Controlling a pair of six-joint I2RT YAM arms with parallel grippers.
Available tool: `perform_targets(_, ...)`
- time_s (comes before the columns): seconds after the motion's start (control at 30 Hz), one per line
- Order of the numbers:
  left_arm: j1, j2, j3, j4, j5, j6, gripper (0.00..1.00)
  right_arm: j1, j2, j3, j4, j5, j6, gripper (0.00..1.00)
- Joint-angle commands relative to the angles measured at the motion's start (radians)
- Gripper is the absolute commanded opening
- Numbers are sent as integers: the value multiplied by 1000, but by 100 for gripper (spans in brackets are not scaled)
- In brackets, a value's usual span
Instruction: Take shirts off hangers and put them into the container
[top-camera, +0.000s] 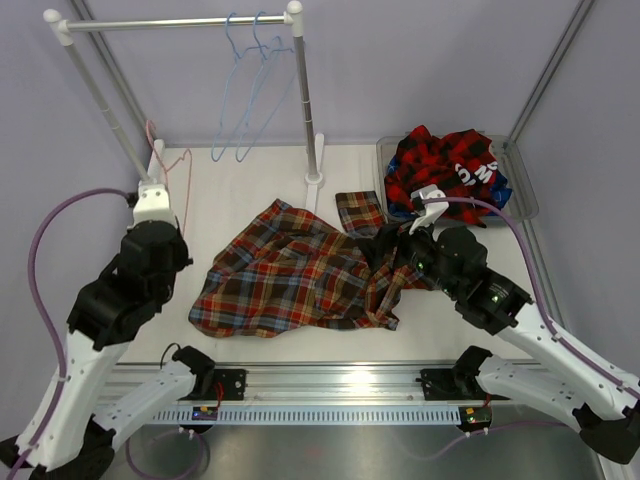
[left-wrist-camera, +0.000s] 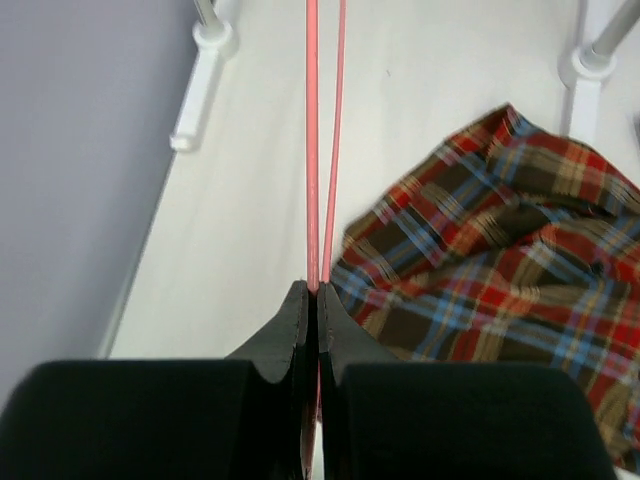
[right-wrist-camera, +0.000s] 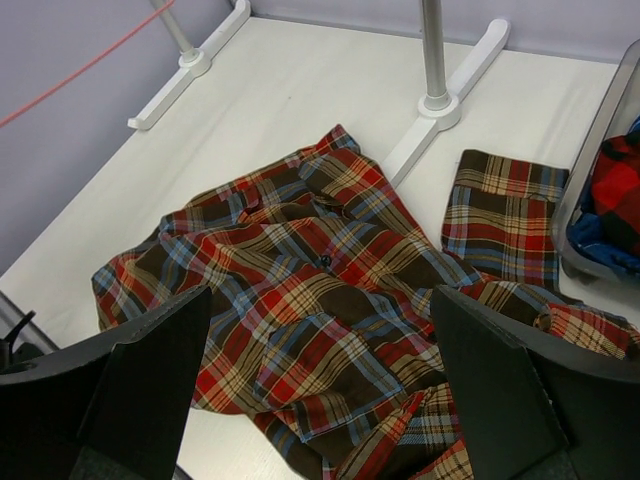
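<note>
The brown-and-olive plaid shirt (top-camera: 290, 275) (left-wrist-camera: 500, 260) lies spread on the table, off any hanger. My right gripper (top-camera: 390, 255) (right-wrist-camera: 320, 300) hovers open over its right side, with nothing between the fingers. My left gripper (top-camera: 158, 188) (left-wrist-camera: 313, 288) is shut on the pink-red hanger (top-camera: 180, 170) (left-wrist-camera: 312, 150), which is bare and stands at the left by the rack pole. Two light blue hangers (top-camera: 245, 100) hang bare on the rack bar. The red-and-black shirt (top-camera: 440, 165) and a blue shirt (top-camera: 497, 185) lie in the container (top-camera: 525, 195) (right-wrist-camera: 598, 140) at the back right.
The white-and-steel rack (top-camera: 170, 22) stands across the back, its right pole (top-camera: 305, 100) (right-wrist-camera: 432, 50) and foot just behind the shirt's collar. Its left foot (left-wrist-camera: 200, 90) runs along the left wall. A sleeve cuff (top-camera: 358, 210) (right-wrist-camera: 505, 215) lies between the rack foot and the container.
</note>
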Motion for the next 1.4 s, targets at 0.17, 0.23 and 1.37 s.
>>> perform_targets(0.17, 345, 248, 248, 307, 259, 254, 0, 8, -87, -41, 37, -50, 20, 99)
perform_targets(0.23, 394, 291, 284, 367, 312, 292, 0, 6, -92, -50, 38, -53, 17, 100)
perform_targets(1.37, 517, 728, 499, 585, 761, 379, 0, 8, -40, -62, 52, -89, 0, 100)
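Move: The pink hanger is shut in the left fingers, and the stretch of rack bar it is bound for lies about 36 cm ahead of this hand, 1 cm to the right and 25 cm up. The two blue hangers hang from the bar some 34 cm ahead, 13 cm right and 13 cm up; the plaid shirt lies about 10 cm ahead, 22 cm right and 28 cm below. From the right hand that bar stretch is roughly 33 cm ahead, 43 cm left and 26 cm up. Forward and up in one quick sweep, the left arm carries the pink hanger towards the bar, left of the blue hangers, reaching about 24 cm forward. It rises some 12 cm, then sinks about 4 cm over the last part to bring the hook down on the bar, tilting up slightly and turning some 15 degrees clockwise to face ahead. The fingers keep their pinch; the open right hand eases about 2 cm back and down above the shirt. ##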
